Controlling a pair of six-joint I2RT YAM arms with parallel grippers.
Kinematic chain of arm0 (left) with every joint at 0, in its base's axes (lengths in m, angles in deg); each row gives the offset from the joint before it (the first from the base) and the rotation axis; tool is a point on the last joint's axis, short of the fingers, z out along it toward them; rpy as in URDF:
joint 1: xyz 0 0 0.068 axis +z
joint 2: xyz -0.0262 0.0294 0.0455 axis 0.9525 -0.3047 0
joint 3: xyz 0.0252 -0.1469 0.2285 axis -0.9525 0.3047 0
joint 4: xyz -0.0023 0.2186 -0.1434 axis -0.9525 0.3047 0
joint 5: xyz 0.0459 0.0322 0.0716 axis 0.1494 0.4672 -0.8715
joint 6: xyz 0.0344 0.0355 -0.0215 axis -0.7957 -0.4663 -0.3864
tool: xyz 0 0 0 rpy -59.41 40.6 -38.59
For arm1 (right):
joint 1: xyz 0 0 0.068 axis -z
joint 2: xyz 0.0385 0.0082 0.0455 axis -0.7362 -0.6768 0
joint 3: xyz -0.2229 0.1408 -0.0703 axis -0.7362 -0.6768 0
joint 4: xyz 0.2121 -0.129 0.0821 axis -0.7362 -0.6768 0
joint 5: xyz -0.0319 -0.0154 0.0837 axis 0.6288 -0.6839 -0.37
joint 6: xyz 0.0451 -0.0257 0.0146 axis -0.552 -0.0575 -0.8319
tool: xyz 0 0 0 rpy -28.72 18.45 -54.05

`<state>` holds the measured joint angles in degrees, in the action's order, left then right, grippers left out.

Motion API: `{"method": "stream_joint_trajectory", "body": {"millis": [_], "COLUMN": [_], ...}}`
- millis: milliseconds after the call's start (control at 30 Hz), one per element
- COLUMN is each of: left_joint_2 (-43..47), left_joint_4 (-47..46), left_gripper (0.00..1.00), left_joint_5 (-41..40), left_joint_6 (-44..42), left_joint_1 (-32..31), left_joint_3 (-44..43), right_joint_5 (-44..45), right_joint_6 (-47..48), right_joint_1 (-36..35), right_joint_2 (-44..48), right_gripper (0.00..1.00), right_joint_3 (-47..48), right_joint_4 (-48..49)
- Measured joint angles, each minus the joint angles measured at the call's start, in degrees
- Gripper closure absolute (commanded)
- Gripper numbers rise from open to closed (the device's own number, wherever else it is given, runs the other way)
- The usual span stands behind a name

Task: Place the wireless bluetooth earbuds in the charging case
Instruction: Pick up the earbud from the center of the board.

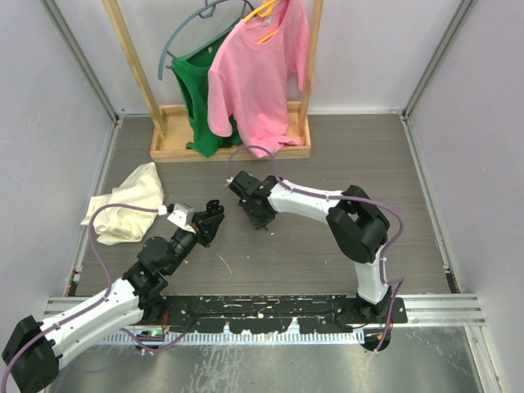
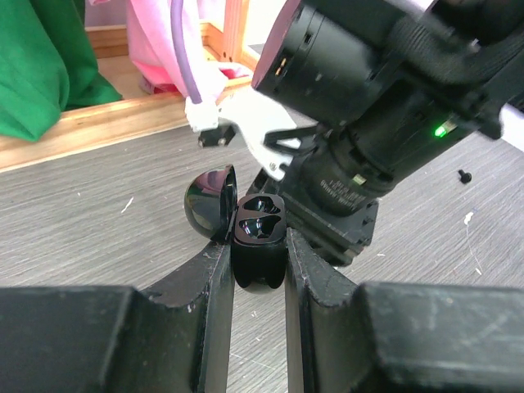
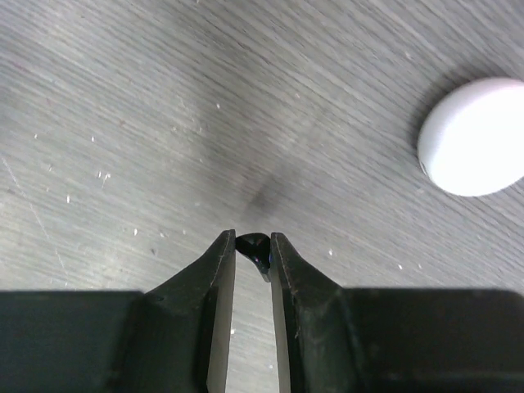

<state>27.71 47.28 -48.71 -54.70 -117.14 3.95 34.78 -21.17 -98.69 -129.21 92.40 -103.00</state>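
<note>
My left gripper [image 2: 259,255] is shut on the black charging case [image 2: 260,225] and holds it well above the table. The case's lid [image 2: 209,201] is swung open to the left, showing two glossy sockets. My right gripper [image 3: 252,238] is shut on a tiny black earbud [image 3: 255,246], pinched at the very tips of its fingers above the grey table. In the top view the left gripper [image 1: 213,217] and the right gripper [image 1: 260,219] face each other near the table's middle, a short way apart. The right arm's wrist fills the upper right of the left wrist view.
A white rounded object [image 3: 473,137] lies on the table to the right of my right gripper. A cream cloth [image 1: 127,205] lies at the left. A wooden rack [image 1: 229,146] with a green and a pink shirt stands at the back. A small black earbud [image 2: 464,174] lies nearby.
</note>
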Motion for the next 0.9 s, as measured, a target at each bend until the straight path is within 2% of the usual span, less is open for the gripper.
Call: {"method": "stream_joint_trajectory", "body": {"millis": [533, 900], "left_joint_2": [-2.1, -2.1], "left_joint_4": [-7.3, -11.5], "left_gripper": [1.0, 1.0], "left_joint_5": [11.3, 20.7], "left_joint_6": [-3.6, -6.1], "left_joint_1": [0.0, 0.0], "left_joint_3": [2.3, 3.3], "right_joint_5": [10.2, 20.7], "right_joint_6": [-4.1, -4.1], "right_joint_1": [-5.8, -16.4], "right_joint_2": [22.1, 35.7], "right_gripper": [0.79, 0.79], "right_joint_3": [-9.5, -13.9], "right_joint_4": [5.9, 11.5]}}
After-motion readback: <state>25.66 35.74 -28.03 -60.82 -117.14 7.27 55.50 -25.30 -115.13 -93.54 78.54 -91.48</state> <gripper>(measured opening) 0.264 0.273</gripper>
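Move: Up and to the left of the right hand, which already pinches the black earbud at the board, is the open charging case in the left gripper: about 14 cm left, 4 cm back and some 16 cm higher. A white round disc lies on the board 9 cm ahead of the right hand and 5 cm to its right, 2 cm lower. From the left hand, the earbud is roughly 14 cm to the right, 4 cm ahead and 16 cm below. Lifting the pinched earbud about 18 cm up towards the level of the case, the right hand rises nearly straight, then also draws back some 5 cm, its fingers tilting up from pointing down to slant forward. Meanwhile the left hand keeps hold of the open case and brings it back and right, closer to the earbud, turning it clockwise about 20 degrees. ##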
